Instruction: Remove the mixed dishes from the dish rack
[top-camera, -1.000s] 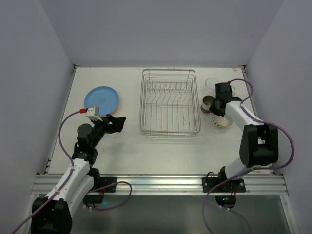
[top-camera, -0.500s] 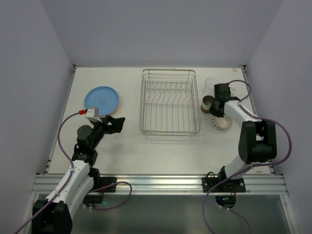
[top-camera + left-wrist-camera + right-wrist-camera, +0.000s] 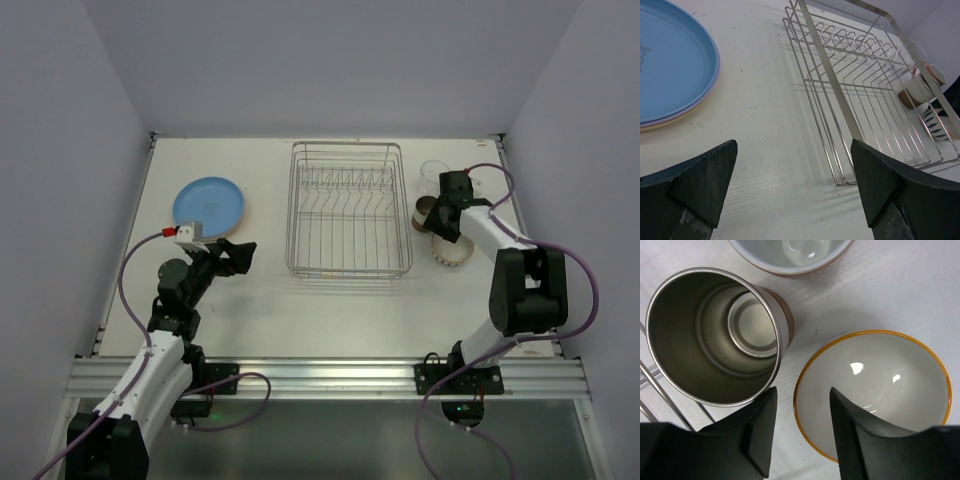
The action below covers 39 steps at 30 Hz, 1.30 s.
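The silver wire dish rack stands mid-table with nothing in it; it also shows in the left wrist view. The blue plate lies at the left on top of the purple and yellow plates, whose edges show in the left wrist view. To the right of the rack are a clear tumbler, a reddish-brown cup, a second cup and the cream bowl. My right gripper is open and empty, its fingers either side of the bowl's left rim. My left gripper is open and empty over bare table.
The table's side walls run close to the plates at the left and to the cups at the right. Bare tabletop lies between the rack and the arm bases.
The left arm has barely moved. My right gripper has shifted slightly over the cup and bowl. It has opened and let go of the bowl.
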Tool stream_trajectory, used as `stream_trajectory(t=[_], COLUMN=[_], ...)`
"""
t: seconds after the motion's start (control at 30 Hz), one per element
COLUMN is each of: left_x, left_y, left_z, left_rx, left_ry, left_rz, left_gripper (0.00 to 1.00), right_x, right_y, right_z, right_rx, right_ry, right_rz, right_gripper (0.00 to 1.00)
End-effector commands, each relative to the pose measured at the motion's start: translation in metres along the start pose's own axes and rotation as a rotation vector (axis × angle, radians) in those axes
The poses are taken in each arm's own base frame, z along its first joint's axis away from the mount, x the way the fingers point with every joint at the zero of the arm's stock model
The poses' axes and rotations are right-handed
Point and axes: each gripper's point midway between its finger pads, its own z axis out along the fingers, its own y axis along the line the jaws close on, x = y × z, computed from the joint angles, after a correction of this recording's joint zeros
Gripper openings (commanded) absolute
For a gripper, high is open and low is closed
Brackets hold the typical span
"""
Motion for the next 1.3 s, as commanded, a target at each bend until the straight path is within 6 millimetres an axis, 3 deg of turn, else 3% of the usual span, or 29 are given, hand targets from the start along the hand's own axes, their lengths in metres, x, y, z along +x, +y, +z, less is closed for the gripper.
stream_trajectory(t=[0.0,0.2,0.37,0.47,0.5,0.63,0.67,0.7,0.83,0.97,1.03,1.17,1.27], left_x=[-0.008,-0.007,-0.009,-0.01,-0.01,-0.01,-0.01,-0.009,-0.008,-0.008,-0.009,-0.01,-0.01], left_y=[0.003,0.004,0.003,0.003,0.002,0.002,0.001,0.0,-0.001,-0.002,-0.002,-0.003,-0.006], left_z=[0.001,0.001,0.001,0.001,0.001,0.001,0.001,0.001,0.002,0.002,0.001,0.001,0.0], left_rx=[-0.01,-0.01,-0.01,-0.011,-0.007,-0.003,-0.001,0.006,0.015,0.018,0.019,0.025,0.036], left_ry=[-0.035,-0.033,-0.037,-0.039,-0.04,-0.038,-0.039,-0.039,-0.037,-0.036,-0.041,-0.044,-0.045], left_rz=[0.03,0.028,0.032,0.034,0.035,0.033,0.034,0.033,0.031,0.033,0.034,0.034,0.034], left_gripper=[1.0,1.0,1.0,1.0,1.0,1.0,1.0,1.0,1.0,1.0,1.0,1.0,1.0], right_x=[-0.013,-0.021,-0.031,-0.021,-0.029,-0.022,-0.016,-0.018,-0.008,0.008,0.011,0.03,0.041], right_y=[0.007,0.01,0.016,0.02,0.024,0.025,0.021,0.024,0.024,0.019,0.023,0.019,0.014], right_z=[-0.006,-0.027,-0.061,-0.074,-0.09,-0.122,-0.123,-0.139,-0.162,-0.175,-0.197,-0.21,-0.208], right_rx=[-0.037,-0.082,-0.173,-0.256,-0.308,-0.44,-0.449,-0.503,-0.588,-0.647,-0.744,-0.837,-0.846], right_ry=[-0.04,-0.074,-0.136,-0.146,-0.202,-0.293,-0.3,-0.338,-0.383,-0.399,-0.459,-0.518,-0.509], right_rz=[0.011,0.022,0.021,0.011,0.02,0.0,-0.003,-0.008,-0.042,-0.064,-0.077,-0.09,-0.072], right_gripper=[0.5,0.5,0.54,0.7,0.79,0.98,0.99,0.99,0.99,0.99,0.99,0.99,0.99])
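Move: The bowl stands under and between the right hand's fingers, its near rim just inside them, its middle about 3 cm back, 4 cm right and 3 cm below the hand. The steel cup is some 7 cm ahead and 4 cm left of the hand; the mug about 11 cm ahead and 3 cm right. From the left hand the bowl lies some 53 cm right, 6 cm ahead and 11 cm lower. The right fingers come free of the bowl's rim, already half open: the hand first lifts nearly straight up about 4 cm, then draws up, back and somewhat left, away from bowl, cup and mug, some 15 cm up and 13 cm back in all. Meanwhile the fingers spread fully and the wrist tips up from pointing steeply down to nearly level, swinging counter-clockwise. ##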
